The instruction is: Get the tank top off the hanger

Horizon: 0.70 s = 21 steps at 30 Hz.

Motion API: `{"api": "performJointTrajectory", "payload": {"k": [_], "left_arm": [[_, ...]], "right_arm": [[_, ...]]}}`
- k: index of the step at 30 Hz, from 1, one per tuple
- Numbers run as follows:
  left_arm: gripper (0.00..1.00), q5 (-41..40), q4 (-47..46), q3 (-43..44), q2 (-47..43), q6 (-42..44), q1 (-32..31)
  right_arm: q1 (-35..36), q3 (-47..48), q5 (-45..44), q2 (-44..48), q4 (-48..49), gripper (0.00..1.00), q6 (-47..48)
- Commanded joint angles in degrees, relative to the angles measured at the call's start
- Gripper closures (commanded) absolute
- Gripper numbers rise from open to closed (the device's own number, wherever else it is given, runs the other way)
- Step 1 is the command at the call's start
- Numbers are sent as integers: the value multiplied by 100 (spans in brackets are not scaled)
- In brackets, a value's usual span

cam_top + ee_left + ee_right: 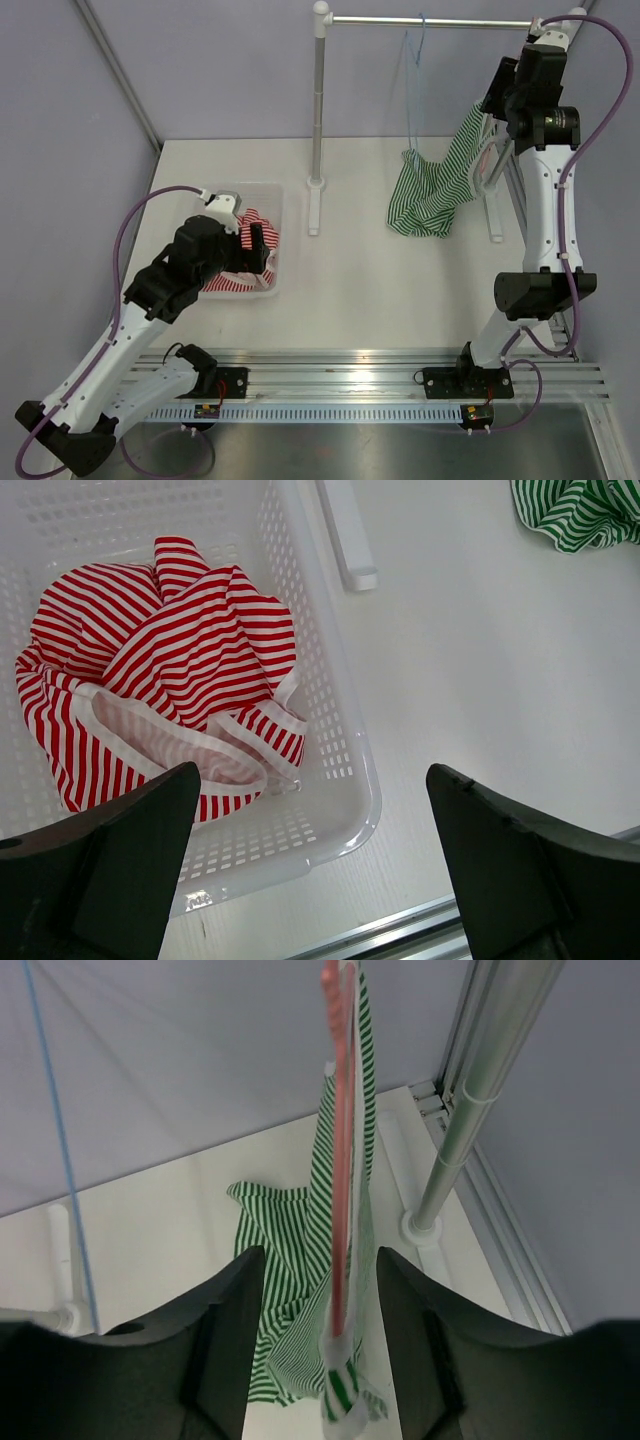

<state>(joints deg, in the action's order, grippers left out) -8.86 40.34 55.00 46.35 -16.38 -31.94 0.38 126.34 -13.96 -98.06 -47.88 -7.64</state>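
Note:
The green-and-white striped tank top [430, 195] hangs from a pink hanger [340, 1110] near the right end of the rack, and its lower part lies bunched on the table. It also shows in the right wrist view [285, 1250] and the left wrist view [580, 510]. My right gripper [495, 100] is up at the hanger. In the right wrist view the gripper [320, 1255] is open, with the pink hanger and a strap between the fingers, touching neither. My left gripper [262, 245] is open and empty over the near right corner of a white basket [335, 730].
The white basket [268, 190] holds a red-and-white striped garment [170, 660]. A blue wire hanger [413, 90] hangs bare on the rail [430, 21]. The rack's left post [319, 110] and right post [465, 1110] stand on the table.

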Motion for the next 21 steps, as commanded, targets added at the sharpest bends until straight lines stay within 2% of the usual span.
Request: {"api": "performJointTrajectory", "payload": {"k": [1,2,3,5,6,7,10,21], "left_arm": [[1,130,-351,-42,-38,153,-40],[1,130,-360,-51,-47,162,-40],[1,113,-369,-60,-56,179,-40],[1,113,-360,-60,-56,188,-49],[1,122,-377,-69,-47,197,-49],[1,156,-377,-69,-21,205,-49],[1,200,-386,-69,58,232,-49],[1,227,-395,-60,190,276,-49]], "right_arm": [[-249,531,-55,-379,-63,45,131],[-267,601,-46,-459,-151,46,140],[-275,689,-37,-581,-169,57,140],[-293,725,42,-653,-187,64,184],[-284,768,51,-696,-187,71,201],[-293,795,60,-714,-204,83,236],[-293,927,86,-732,-257,100,263],[-293,1533,788,-346,-275,100,527]]}}
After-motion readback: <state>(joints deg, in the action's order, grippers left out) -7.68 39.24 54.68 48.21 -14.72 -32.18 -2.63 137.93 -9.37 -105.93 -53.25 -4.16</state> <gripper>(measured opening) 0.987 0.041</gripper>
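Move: The pink hanger stands open between the right hand's fingers, the part they will grip some 3 cm ahead, 3 cm right and 4 cm below. The green tank top hangs from it, its middle about 3 cm ahead, 1 cm left and 20 cm below. The blue hanger is some 13 cm left and 5 cm ahead, the rack post 12 cm right and 3 cm ahead. From the left hand, the pink hanger is about 26 cm ahead, 45 cm right. The right hand sinks forward-right about 5 cm, shuts on the pink hanger, then lifts some 3 cm. ##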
